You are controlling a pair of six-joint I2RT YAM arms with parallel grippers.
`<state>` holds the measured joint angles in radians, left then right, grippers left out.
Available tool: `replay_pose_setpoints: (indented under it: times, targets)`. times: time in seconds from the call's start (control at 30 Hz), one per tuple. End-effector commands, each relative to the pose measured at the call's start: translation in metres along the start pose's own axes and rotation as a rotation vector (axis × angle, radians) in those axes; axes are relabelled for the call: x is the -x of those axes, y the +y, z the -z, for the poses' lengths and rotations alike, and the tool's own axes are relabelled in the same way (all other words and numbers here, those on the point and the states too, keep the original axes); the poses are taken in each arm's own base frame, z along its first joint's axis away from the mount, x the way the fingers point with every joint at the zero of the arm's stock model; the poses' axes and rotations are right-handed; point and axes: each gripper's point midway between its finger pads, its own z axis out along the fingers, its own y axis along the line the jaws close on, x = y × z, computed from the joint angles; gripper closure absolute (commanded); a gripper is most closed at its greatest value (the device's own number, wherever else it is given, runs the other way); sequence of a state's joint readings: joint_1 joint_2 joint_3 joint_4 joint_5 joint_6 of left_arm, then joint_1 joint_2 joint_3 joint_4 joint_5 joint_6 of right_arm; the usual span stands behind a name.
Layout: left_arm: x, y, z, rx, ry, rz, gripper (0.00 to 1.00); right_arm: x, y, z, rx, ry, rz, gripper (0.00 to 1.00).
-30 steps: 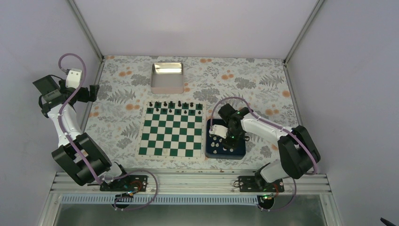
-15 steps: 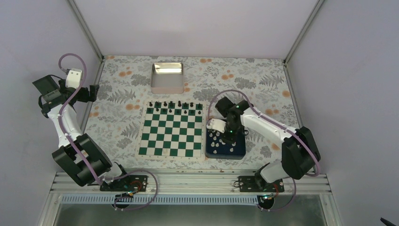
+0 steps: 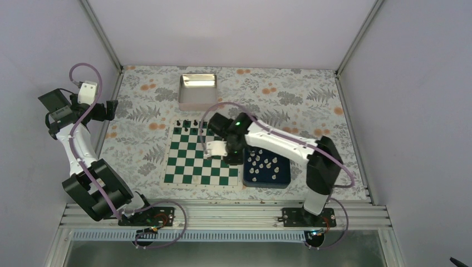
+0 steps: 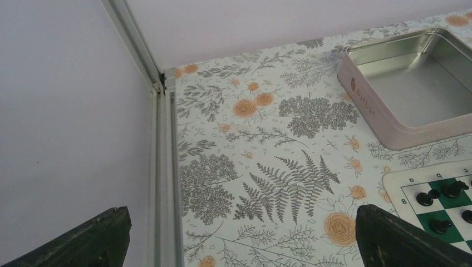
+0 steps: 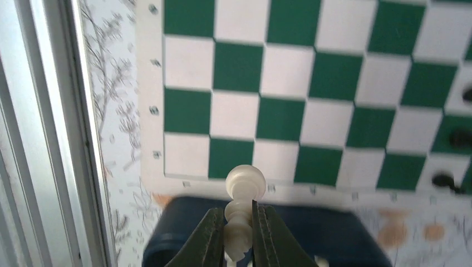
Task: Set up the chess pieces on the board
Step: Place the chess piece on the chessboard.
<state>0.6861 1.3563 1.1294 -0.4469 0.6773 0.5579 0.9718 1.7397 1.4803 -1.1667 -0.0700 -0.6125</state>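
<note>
My right gripper (image 5: 238, 218) is shut on a cream chess piece (image 5: 245, 182) with a round base, which sticks out past the fingertips. In the top view this gripper (image 3: 232, 157) hangs over the right part of the green and white board (image 3: 189, 162), and the arm hides the held piece. Several more white chess pieces (image 3: 261, 163) lie in the dark blue tray (image 3: 266, 184) right of the board. My left gripper (image 4: 239, 233) stands open with nothing in it, far left of the board (image 4: 409, 189), near the wall (image 3: 110, 109).
Small black pieces (image 3: 192, 123) line the board's far row and show in both wrist views (image 4: 445, 194) (image 5: 459, 138). A shiny metal tin (image 3: 197, 92) (image 4: 412, 94) sits behind the board. A metal rail runs along the table's left edge (image 4: 166, 183).
My right arm has lifted a white piece out of the blue tray and swung left over the board. The left arm has not moved.
</note>
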Motion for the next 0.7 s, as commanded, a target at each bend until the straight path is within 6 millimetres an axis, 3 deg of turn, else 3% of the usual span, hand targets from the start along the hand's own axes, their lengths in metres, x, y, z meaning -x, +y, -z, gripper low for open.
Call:
replay_pose_setpoints:
  times: [0.0,0.23,0.67]
  targets:
    - [0.019,-0.006,0.012,-0.01,-0.046,-0.038,0.0,0.04,0.017,-0.008,0.029,-0.02,0.146,0.93]
    - [0.013,-0.009,0.01,-0.017,-0.038,-0.037,0.0,0.086,0.035,-0.033,0.046,-0.081,0.244,0.92]
    - [0.005,-0.008,0.002,-0.03,-0.035,-0.027,0.0,0.106,0.054,-0.074,0.125,-0.093,0.288,0.92]
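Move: The right hand, holding a white piece, has bare square e1 some 10 cm to its left, 5 cm back and about 12 cm below. The white piece standing on d1 is one square, 3 to 4 cm, left of e1 and level with it; the navy tray's middle lies about 14 cm to the hand's right and 2 cm ahead. From the idle left hand, e1 is roughly 38 cm right, 23 cm back and 24 cm down. Carry the pinched white piece left over the board towards e1, about 10 cm, drawing back and sinking some 5 cm each on the way. Start fast and ease off as you come beside the standing d1 piece, so the end is mostly descent; turn the wrist about 15 degrees counter-clockwise and keep the fingers shut on the piece. ##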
